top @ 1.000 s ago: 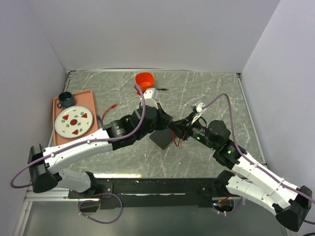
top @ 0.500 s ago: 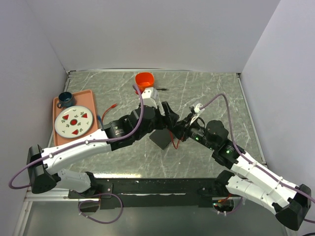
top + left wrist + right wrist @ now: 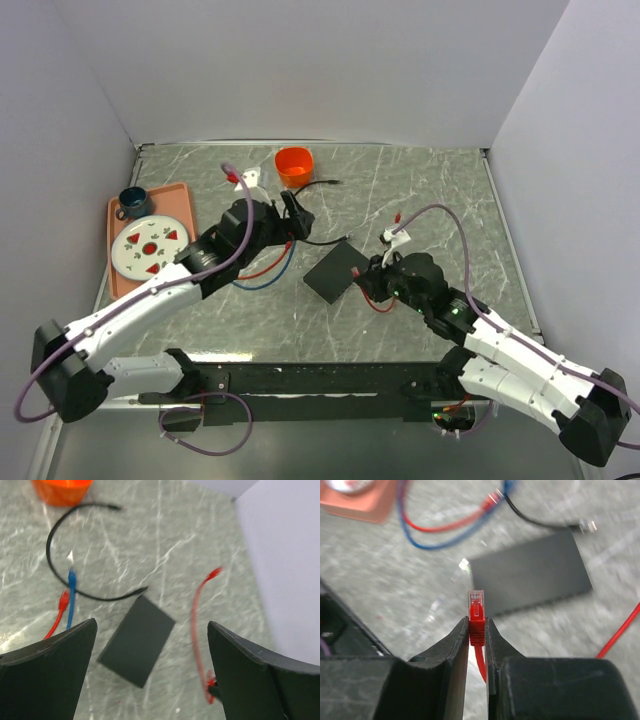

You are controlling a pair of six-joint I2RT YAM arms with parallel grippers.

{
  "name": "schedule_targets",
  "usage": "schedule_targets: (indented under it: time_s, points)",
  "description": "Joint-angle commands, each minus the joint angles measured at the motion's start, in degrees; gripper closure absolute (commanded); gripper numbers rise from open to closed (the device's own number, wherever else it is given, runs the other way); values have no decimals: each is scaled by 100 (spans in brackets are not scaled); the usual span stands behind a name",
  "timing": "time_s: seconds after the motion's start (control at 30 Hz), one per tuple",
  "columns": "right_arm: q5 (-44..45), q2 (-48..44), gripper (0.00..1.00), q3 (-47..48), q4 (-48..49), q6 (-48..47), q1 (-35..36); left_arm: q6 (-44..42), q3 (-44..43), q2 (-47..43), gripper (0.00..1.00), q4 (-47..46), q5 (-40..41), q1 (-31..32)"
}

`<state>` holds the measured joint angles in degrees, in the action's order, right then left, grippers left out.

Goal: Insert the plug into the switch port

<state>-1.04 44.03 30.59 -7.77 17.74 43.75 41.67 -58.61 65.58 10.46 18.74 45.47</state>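
Observation:
The flat black box (image 3: 337,272) lies on the marble table; its switch port cannot be made out in any view. My right gripper (image 3: 360,281) sits just right of the box, shut on the red plug (image 3: 476,611). The plug's clear tip is held well above the box's (image 3: 532,572) edge. Its red cable (image 3: 381,303) trails behind the fingers. My left gripper (image 3: 288,213) hovers back-left of the box, open and empty, and looks down on the box (image 3: 137,640) between its fingers (image 3: 55,652).
An orange cup (image 3: 293,163) stands at the back. A black cable (image 3: 320,238) ends at the box's far corner. Loose red and blue cables (image 3: 266,270) lie left of the box. A tray (image 3: 185,195) with plate and dark cup is far left.
My left gripper has opened and pulled away back-left from the box, uncovering it. My right gripper with the red plug has shifted slightly nearer and to the right.

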Motion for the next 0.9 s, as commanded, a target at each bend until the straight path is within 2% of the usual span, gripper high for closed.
schedule_targets:
  time_s: [0.0, 0.23, 0.37, 0.47, 0.87]
  points:
    - [561, 307, 100, -149, -576, 440, -24, -431, 323, 498, 3, -456, -844, -249]
    - [183, 948, 100, -483, -217, 687, -24, -966, 289, 1772, 3, -1344, -1952, -416]
    - [-229, 1143, 100, -791, 249, 915, 20, -1091, 157, 2589, 3, -1660, -2304, -460]
    - [-204, 1301, 100, -949, 503, 1030, 72, -1047, 130, 2976, 3, -1845, -2524, -513]
    - [217, 2592, 100, -616, 1278, 1065, 442, -1082, 280, 3795, 1, -2399, -3069, -548]
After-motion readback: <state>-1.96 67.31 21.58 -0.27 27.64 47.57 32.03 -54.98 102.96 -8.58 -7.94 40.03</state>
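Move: The left hand, open and empty, hangs high over the table: the middle of the switch is about 8 cm to its right, 1 cm back and 27 cm down. The black cable's near end lies 11 cm right and 6 cm ahead of this hand, and the blue plug 2 cm left and 5 cm ahead. From the right hand, which still holds the red plug, the switch is some 6 cm ahead, 6 cm left and 16 cm below. The left hand, fingers staying wide open, drops about 23 cm towards the switch while drifting 7 cm right and a little forward, its fingers tipping down and swinging clockwise, to come in low over the switch's forward-left side. The right hand keeps its pinch on the red plug and sinks some 15 cm, easing nearly 4 cm back as its fingers tip further down, bringing the plug low over the table in front of the switch's port side. ##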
